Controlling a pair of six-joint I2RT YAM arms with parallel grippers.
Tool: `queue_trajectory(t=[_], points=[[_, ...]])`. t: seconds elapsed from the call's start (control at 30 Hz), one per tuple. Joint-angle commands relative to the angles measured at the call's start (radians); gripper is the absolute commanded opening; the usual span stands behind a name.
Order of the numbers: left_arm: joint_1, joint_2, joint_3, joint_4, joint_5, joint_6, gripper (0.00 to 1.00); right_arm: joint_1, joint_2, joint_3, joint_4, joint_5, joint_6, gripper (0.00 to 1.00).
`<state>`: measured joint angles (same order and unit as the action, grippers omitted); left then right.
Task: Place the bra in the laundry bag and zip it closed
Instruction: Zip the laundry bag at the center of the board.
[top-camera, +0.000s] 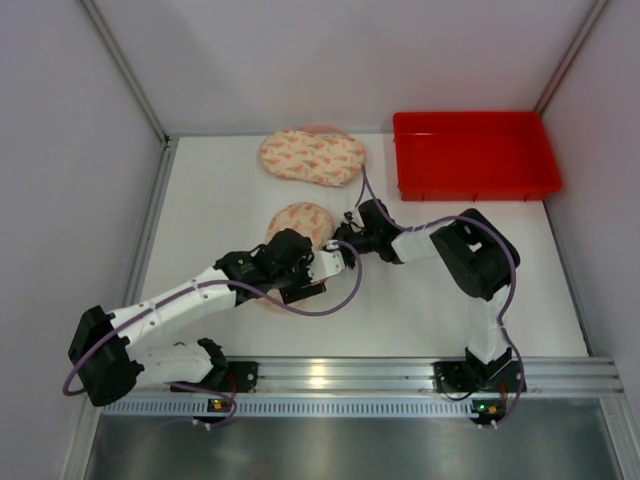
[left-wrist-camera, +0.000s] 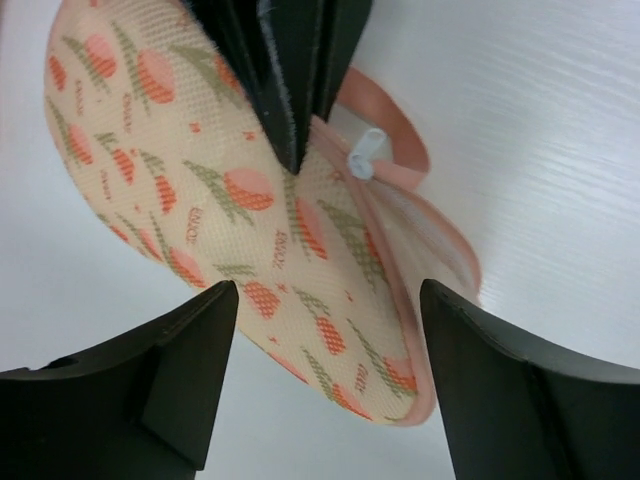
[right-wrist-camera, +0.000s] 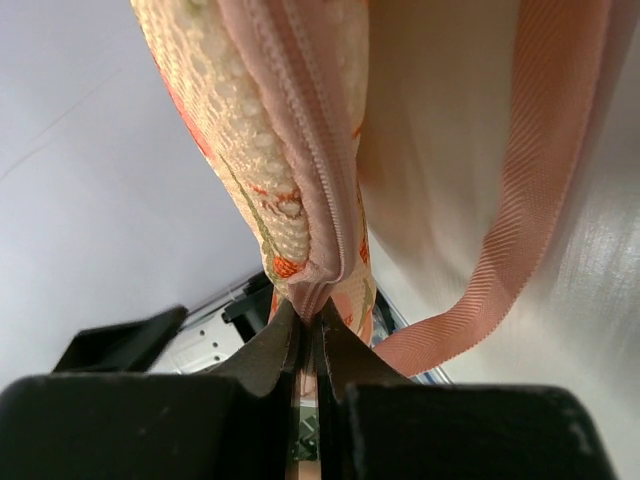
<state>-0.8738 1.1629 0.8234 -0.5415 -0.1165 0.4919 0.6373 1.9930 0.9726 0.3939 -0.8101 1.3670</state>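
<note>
The laundry bag (top-camera: 297, 218), a rounded mesh pouch with an orange and green print and pink trim, is held up off the middle of the white table. My right gripper (right-wrist-camera: 318, 312) is shut on its pink zipped seam (right-wrist-camera: 320, 170), and a pink ribbon loop (right-wrist-camera: 530, 200) hangs beside it. In the left wrist view the bag (left-wrist-camera: 200, 190) fills only part of the frame, with a white zip pull (left-wrist-camera: 366, 155) next to the right gripper's dark fingers (left-wrist-camera: 290, 90). My left gripper (left-wrist-camera: 330, 340) is open, its fingers either side of the bag's lower edge without touching. The bra is hidden.
A second printed fabric piece (top-camera: 312, 157), wider and two-lobed, lies at the back of the table. A red bin (top-camera: 475, 155) stands at the back right. A metal rail (top-camera: 400, 375) runs along the near edge, and side walls close in the table.
</note>
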Motion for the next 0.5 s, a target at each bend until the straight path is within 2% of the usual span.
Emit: queue_trajectory(t=[0.0,0.07,0.1,0.13,0.2,0.37,0.47], points=[[-0.002,-0.016,0.097,-0.132,0.17,0.037,0.76,0.005,-0.007,0.051,-0.012,-0.015,-0.031,0.0],[-0.002,0.02,0.167,-0.158,0.211,0.078,0.66,0.005,-0.01,0.054,-0.023,-0.012,-0.039,0.0],[-0.002,0.035,0.189,-0.175,0.239,0.089,0.54,0.007,-0.01,0.054,-0.024,-0.011,-0.04,0.0],[-0.002,0.055,0.213,-0.182,0.25,0.103,0.47,0.007,-0.011,0.054,-0.026,-0.011,-0.039,0.0],[-0.002,0.106,0.263,-0.199,0.283,0.146,0.37,0.009,-0.011,0.054,-0.027,-0.012,-0.034,0.0],[-0.013,0.158,0.293,-0.204,0.342,0.318,0.31,0.013,-0.011,0.054,-0.03,-0.017,-0.013,0.0],[-0.034,0.21,0.335,-0.204,0.336,0.333,0.31,0.018,-0.011,0.057,-0.033,-0.018,0.0,0.0]])
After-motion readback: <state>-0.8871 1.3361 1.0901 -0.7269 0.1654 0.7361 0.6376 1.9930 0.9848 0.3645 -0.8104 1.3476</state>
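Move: Ahead and to the right of the left hand, about 3 cm forward, 8 cm right and some 4 cm lower, is the zip pull. The laundry bag's middle lies below that hand, about 2 cm ahead and 1 cm left, with the strap loop roughly 4 cm ahead and 10 cm right. From the right hand, which pinches the zip edge, the pull is about 2 cm back and 2 cm right. Swinging about 5 cm to the right across the bag, the left hand comes over towards the zip pull, first lifting some 4 cm, then starting to sink again. Its wrist turns clockwise some 20 degrees while the wide-open fingers narrow to about a third, still empty. The right hand stays put and keeps its pinch on the zip edge. ##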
